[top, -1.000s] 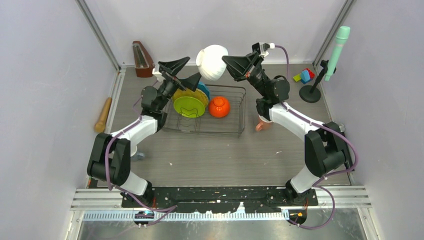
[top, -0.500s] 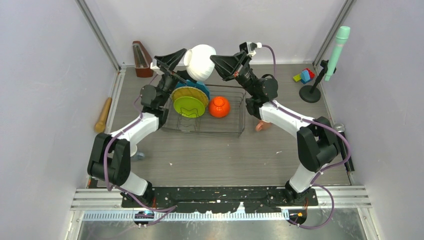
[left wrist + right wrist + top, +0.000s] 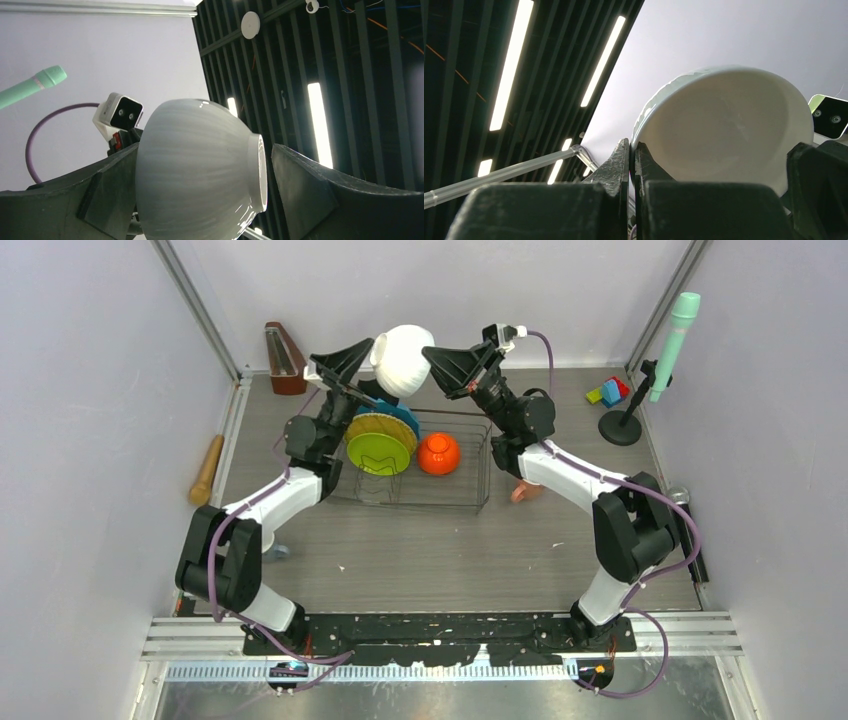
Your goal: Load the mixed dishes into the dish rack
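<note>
The white bowl [image 3: 402, 360] hangs on its side high above the back of the dish rack [image 3: 440, 502]. My right gripper [image 3: 432, 358] is shut on the bowl's rim [image 3: 724, 125], one finger inside and one outside. My left gripper [image 3: 385, 368] is open and straddles the bowl [image 3: 200, 170]; a gap shows between the bowl's foot and one finger. In the rack stand the lime green plate [image 3: 378, 453], the yellow-orange plate [image 3: 372, 423] and the blue plate [image 3: 408, 418], with the orange bowl [image 3: 438, 453] beside them. The pink mug [image 3: 525, 490] is partly hidden under my right arm.
A wooden metronome [image 3: 285, 358] stands at the back left. The rolling pin [image 3: 207, 470] lies by the left wall. Toy blocks [image 3: 608, 392] and a green microphone [image 3: 672, 330] on a round stand [image 3: 620, 428] are at the back right. A pale cup [image 3: 268, 538] sits behind my left arm.
My right gripper carried the white bowl left, and my left gripper rose, so the bowl now sits between the left fingers. Little has moved in the last half second.
</note>
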Robot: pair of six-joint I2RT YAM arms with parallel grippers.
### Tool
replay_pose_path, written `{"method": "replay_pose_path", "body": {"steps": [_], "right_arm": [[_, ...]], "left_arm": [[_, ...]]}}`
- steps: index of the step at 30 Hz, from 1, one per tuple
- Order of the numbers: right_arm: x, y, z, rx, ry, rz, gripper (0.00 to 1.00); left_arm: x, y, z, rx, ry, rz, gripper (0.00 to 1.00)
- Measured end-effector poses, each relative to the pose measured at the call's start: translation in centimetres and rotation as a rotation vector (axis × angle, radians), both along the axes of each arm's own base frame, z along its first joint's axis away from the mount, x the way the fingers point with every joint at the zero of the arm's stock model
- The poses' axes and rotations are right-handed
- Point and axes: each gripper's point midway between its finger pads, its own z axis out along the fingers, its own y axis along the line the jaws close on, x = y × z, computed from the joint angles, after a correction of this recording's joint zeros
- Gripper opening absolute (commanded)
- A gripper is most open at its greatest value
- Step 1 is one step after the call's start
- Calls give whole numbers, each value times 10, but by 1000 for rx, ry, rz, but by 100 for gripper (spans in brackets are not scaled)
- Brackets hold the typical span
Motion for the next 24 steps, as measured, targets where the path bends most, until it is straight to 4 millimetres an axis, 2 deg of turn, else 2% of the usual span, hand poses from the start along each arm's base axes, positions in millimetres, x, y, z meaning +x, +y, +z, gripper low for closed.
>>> {"method": "replay_pose_path", "body": {"steps": [3,6,10,12,14,15,16,17,20,22,24], "right_arm": [[2,1,-3,-4,5,-1,0],[5,3,-5,-8,9,-4,0],[6,1,-6,-10,8,-8,0],[5,1,-6,-11,6,-7,0],[4,1,-8,-12,4,-5,10],[4,1,-8,-12,4,-5,21],[4,0,-10,-11,3,-6,28],[5,-1,-11,-11,8,-7,38],[12,-8,-16,-8,12,-35,54],[18,-14,-25,-14,34,-50,61],[27,-21,-42,-32,75,-71,69]], "left_arm": [[-4,-6,-1,1,1,-17,93],[-6,-10,-2,3,5,-27,73],[-8,-8,-6,-10,21,-33,60],[-10,-6,-6,-15,26,-31,42],[-11,-5,-7,-15,27,-30,16],[-11,-5,-7,-15,27,-29,4],[-11,-5,-7,-13,28,-29,0],[-10,-6,-8,-8,30,-28,0],[-11,-7,-10,0,32,-34,0],[-12,-9,-11,9,28,-41,0],[-13,-10,-15,20,30,-47,0]]}}
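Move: The white bowl, its rim still pinched by the right fingers, has its middle about 3 cm right of the left hand, 2 cm ahead and 2 cm above; from the right hand, roughly 4 cm left, level ahead, 2 cm above. In the rack, some 37 cm below the left hand, the orange bowl lies about 8 cm right and 3 cm back, the green plate about 3 cm left and 4 cm back. Left fingers close on the white bowl; right ones then open, backing off about 5 cm down, forward, right. ##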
